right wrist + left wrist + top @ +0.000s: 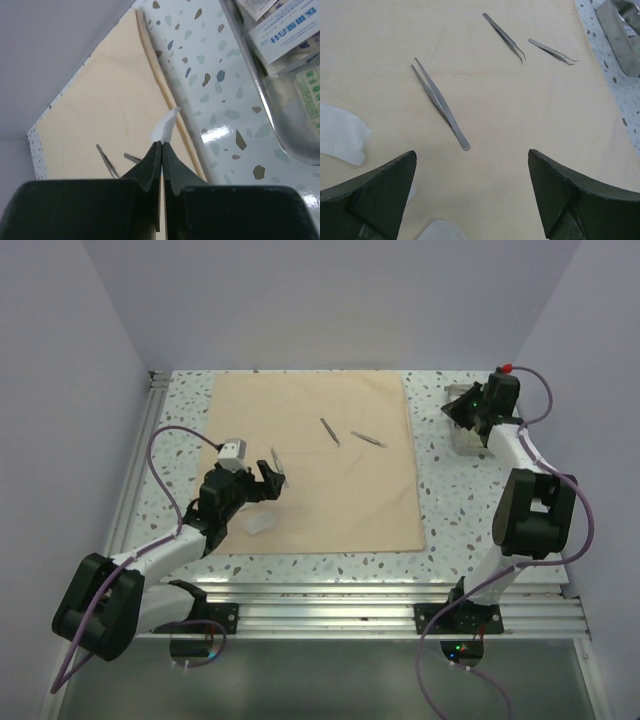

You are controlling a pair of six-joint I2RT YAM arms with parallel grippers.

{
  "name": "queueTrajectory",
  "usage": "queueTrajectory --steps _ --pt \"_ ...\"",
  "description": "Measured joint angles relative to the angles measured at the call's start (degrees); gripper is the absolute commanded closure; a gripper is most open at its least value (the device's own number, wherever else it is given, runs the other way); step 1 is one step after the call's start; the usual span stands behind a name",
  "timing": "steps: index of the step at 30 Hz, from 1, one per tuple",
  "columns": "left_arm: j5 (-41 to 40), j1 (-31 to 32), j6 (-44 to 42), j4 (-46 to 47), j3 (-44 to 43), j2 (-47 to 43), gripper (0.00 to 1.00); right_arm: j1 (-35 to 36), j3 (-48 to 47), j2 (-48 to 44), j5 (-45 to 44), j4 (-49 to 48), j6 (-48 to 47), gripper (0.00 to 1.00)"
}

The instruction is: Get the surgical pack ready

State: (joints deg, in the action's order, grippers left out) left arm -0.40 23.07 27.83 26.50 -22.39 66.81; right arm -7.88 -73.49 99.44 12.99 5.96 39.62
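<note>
The tan cloth (320,480) lies spread flat on the table. Three thin metal tweezers rest on it: a long pair (440,102) just ahead of my left gripper (471,152) and two curved pairs (505,37) (552,51) farther off. The left gripper stands open and empty, low over the cloth's left part. White sachets (342,135) (442,231) lie beside it. My right gripper (161,143) is shut on a thin white sachet (167,122) whose corner sticks out past the fingertips. It hangs beside the steel tray (272,117), which holds white sachets (287,30) and a green one (311,95).
The steel tray (467,447) sits on the speckled table at the back right, right of the cloth. Purple walls close in the back and sides. An aluminium rail (380,612) runs along the near edge with both arm bases.
</note>
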Motion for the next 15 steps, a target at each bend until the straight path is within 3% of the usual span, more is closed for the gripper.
queueTrajectory --steps 15 --pt "-0.02 0.48 -0.02 0.0 -0.02 0.44 0.03 -2.86 -5.95 10.34 -12.59 -10.21 9.27 1.0"
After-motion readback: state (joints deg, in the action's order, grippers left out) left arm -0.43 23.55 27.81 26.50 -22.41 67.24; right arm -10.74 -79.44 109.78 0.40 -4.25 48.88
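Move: The right hand, already pinching the white gauze, has the metal tray's middle about 12 cm to its right, 6 cm ahead and 15 cm below. Inside the tray, the white labelled pack is roughly 9 cm right and 8 cm ahead of this hand, the green pack some 12 cm right and level with it; the nearer curved tweezers lie about 21 cm to its left, level with it. From the left hand the tray is some 62 cm right and 24 cm ahead. Keep the right gripper shut on the gauze and sweep it right and forward, about 9 cm in all, in over the left part of the metal tray, easing down only a centimetre or so towards the end. Swing the wrist clockwise by nearly 20 degrees on the way. ##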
